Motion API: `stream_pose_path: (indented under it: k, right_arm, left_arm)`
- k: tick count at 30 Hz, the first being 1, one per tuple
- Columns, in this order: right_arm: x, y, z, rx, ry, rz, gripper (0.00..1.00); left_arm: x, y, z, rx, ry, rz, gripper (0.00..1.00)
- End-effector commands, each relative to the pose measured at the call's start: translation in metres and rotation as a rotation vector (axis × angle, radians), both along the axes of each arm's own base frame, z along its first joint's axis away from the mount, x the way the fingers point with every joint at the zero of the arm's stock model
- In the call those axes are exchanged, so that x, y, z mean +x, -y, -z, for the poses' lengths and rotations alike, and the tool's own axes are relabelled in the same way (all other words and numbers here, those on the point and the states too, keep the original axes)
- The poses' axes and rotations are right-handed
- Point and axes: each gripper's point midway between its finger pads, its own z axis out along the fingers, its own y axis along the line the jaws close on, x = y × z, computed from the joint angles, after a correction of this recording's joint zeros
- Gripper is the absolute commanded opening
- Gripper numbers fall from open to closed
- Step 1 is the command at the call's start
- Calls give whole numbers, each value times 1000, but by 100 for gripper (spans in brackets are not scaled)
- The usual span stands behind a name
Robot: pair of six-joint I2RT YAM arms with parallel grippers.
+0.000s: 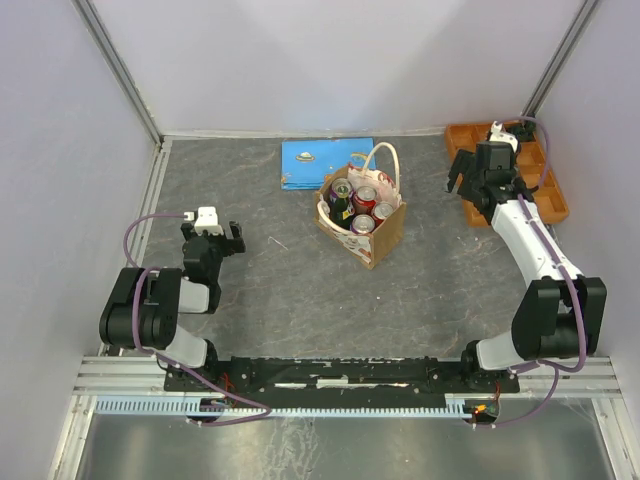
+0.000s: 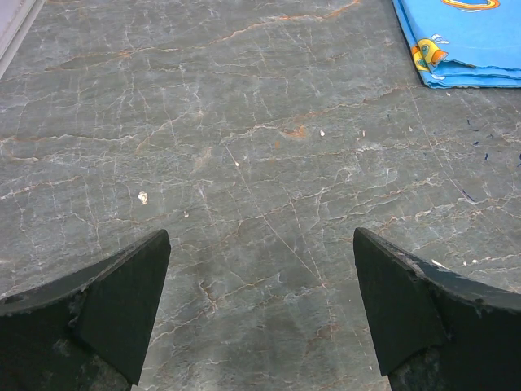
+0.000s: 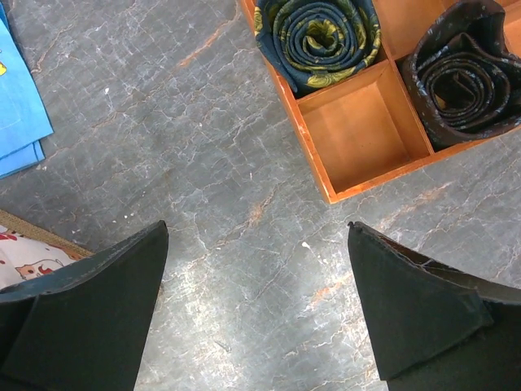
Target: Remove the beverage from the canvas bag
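The tan canvas bag [image 1: 380,232] with cream looped handles stands upright mid-table in the top view, holding several beverage cans [image 1: 364,197] and a dark bottle. A corner of the bag [image 3: 24,244] shows at the left edge of the right wrist view. My left gripper [image 1: 221,237] is open and empty over bare table, well left of the bag; its view [image 2: 260,244] shows only the grey surface between the fingers. My right gripper [image 1: 457,178] is open and empty, right of the bag, by the orange tray's near corner [image 3: 330,194].
A folded blue cloth [image 1: 318,163] lies behind the bag; it also shows in the left wrist view [image 2: 464,41] and the right wrist view [image 3: 16,122]. An orange compartment tray [image 1: 555,200] with rolled neckties [image 3: 317,31] sits at the back right. White walls enclose the table.
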Motion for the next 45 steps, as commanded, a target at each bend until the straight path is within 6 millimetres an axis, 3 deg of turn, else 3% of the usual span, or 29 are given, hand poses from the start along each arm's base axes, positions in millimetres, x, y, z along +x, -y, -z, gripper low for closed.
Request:
stream_pose_path:
  k: [1, 10, 13, 17, 21, 28, 31, 38, 45]
  right_arm:
    - [6, -3, -26, -13, 109, -31, 99]
    - [9, -11, -27, 18, 153, -69, 99]
    - [15, -23, -27, 32, 142, -123, 99]
    - [18, -57, -45, -120, 140, -239, 93]
    - [13, -107, -61, -255, 134, -381, 90]
    - [-4, -172, -103, -187, 210, -570, 73]
    - [-13, -194, -108, -168, 219, -646, 73]
    - [-20, -226, -75, -184, 89, -775, 72]
    - [-19, -233, -20, -195, -110, -805, 73]
  left_arm:
    - [6, -5, -16, 2, 68, -26, 99]
    - [6, -6, -16, 3, 67, -27, 99]
    - [6, -5, -17, 4, 69, -27, 99]
    - [6, -6, -17, 4, 69, -27, 99]
    - [6, -5, -17, 3, 68, -26, 99]
    - [6, -5, -16, 3, 67, -26, 99]
    - [6, -5, -17, 3, 69, -27, 99]
    - [6, -5, -17, 4, 69, -26, 99]
    - [6, -5, -17, 2, 70, -25, 99]
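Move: The red can nearest the right gripper, standing in the canvas bag, lies about 23 cm to its left, some 2 cm farther out and roughly 12 cm below. The second red can is about 4 cm beyond that can and 5 cm farther left; the near purple can is about 4 cm closer in and 5 cm farther left, and the green bottle some 10 cm to its left. From the left gripper, the first red can lies about 40 cm to the right and 5 cm farther out. Swing the right gripper about 23 cm left to bring it over the open canvas bag, arching up some 8 cm on the way, then dipping about 5 cm again towards the nearest red can. Turn the hand roughly 45 degrees counter-clockwise and narrow the fingers to about three quarters open, stopping above the can without touching it. ##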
